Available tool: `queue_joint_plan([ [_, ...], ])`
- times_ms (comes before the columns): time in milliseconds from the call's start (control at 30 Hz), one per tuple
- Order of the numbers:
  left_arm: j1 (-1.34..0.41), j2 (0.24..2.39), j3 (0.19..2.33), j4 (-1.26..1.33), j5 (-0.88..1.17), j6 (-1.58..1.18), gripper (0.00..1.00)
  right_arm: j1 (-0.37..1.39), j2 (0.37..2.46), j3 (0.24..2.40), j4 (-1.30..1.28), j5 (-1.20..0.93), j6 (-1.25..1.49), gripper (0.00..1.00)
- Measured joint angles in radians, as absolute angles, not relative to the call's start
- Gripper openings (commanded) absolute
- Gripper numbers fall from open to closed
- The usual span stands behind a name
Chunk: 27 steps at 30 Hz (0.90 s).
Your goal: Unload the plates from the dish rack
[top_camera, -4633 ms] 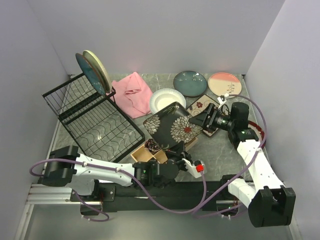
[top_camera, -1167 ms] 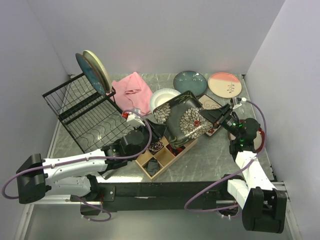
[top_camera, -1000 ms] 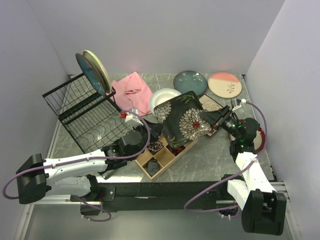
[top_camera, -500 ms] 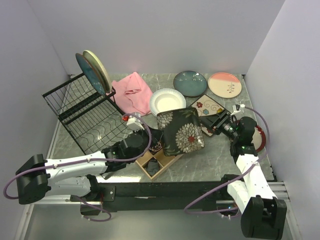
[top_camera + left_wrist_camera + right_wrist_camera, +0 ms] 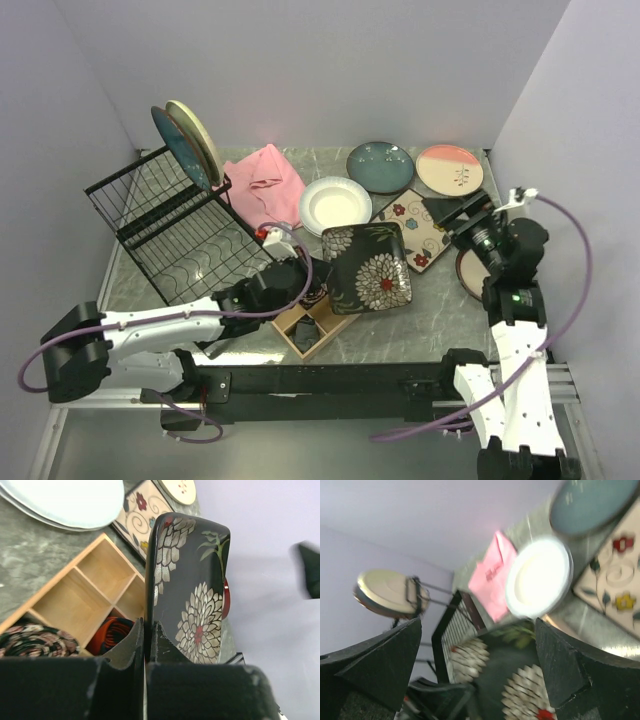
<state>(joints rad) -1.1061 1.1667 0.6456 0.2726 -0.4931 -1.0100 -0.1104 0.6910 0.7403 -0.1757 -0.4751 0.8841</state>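
Observation:
The square black floral plate point(image 5: 368, 268) hangs nearly level in the middle, its left edge over the wooden tray. My left gripper point(image 5: 316, 284) is shut on that edge; in the left wrist view the jaws point(image 5: 146, 630) pinch the rim of the black floral plate point(image 5: 192, 590). My right gripper point(image 5: 452, 212) is raised to the right of it, open and empty. Its wrist view is blurred, with the right gripper point(image 5: 477, 675) wide apart above the black floral plate point(image 5: 520, 687). The dish rack point(image 5: 190, 240) holds a teal plate point(image 5: 180, 146) and a cream-green plate point(image 5: 197, 135) at its raised back.
Lying at the back are a white plate point(image 5: 335, 200), a teal plate point(image 5: 380, 165), a pink-cream plate point(image 5: 449, 168) and a square cream floral plate point(image 5: 415, 222). A cream plate with a dark red rim point(image 5: 468, 275) lies under my right arm. Wooden tray point(image 5: 308, 325) sits front centre, pink cloth point(image 5: 265, 185) beside the rack.
My right gripper opened, let go of the black floral plate and pulled back up to the right. The plate swung down from tilted to nearly level, still pinched by my left gripper.

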Motion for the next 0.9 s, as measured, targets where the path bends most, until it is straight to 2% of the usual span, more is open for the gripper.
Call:
queue_joint_plan([
  [167, -1.107, 1.275, 0.683, 0.319, -0.441, -1.029, 0.01, -0.110, 0.650, 0.949, -0.302, -0.379, 0.845, 1.00],
  [367, -1.140, 1.461, 0.778, 0.339, -0.398, -1.034, 0.01, -0.110, 0.577, 1.070, -0.400, -0.344, 0.805, 1.00],
  [900, -1.272, 1.920, 1.058, 0.474, -0.326, -1.077, 0.01, -0.110, 0.491, 1.127, -0.562, -0.368, 0.749, 1.00],
])
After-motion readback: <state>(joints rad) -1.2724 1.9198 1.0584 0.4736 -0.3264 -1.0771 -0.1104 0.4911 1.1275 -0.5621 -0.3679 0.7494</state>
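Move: The left hand still holds the black floral plate; the bare table it is taken to lies roughly 30 cm to its right, 8 back and 17 below. At much that depth, the wooden box is 5 cm back and 2 to the right, the flowered square plate some 28 right and 14 ahead, the round cream plate 50 right and 3 ahead. From the empty right hand the bare spot is about 20 cm back, 4 right, 25 below. Left hand carries the black plate some 18 cm right and 10 down towards bare table, right hand rising back. ##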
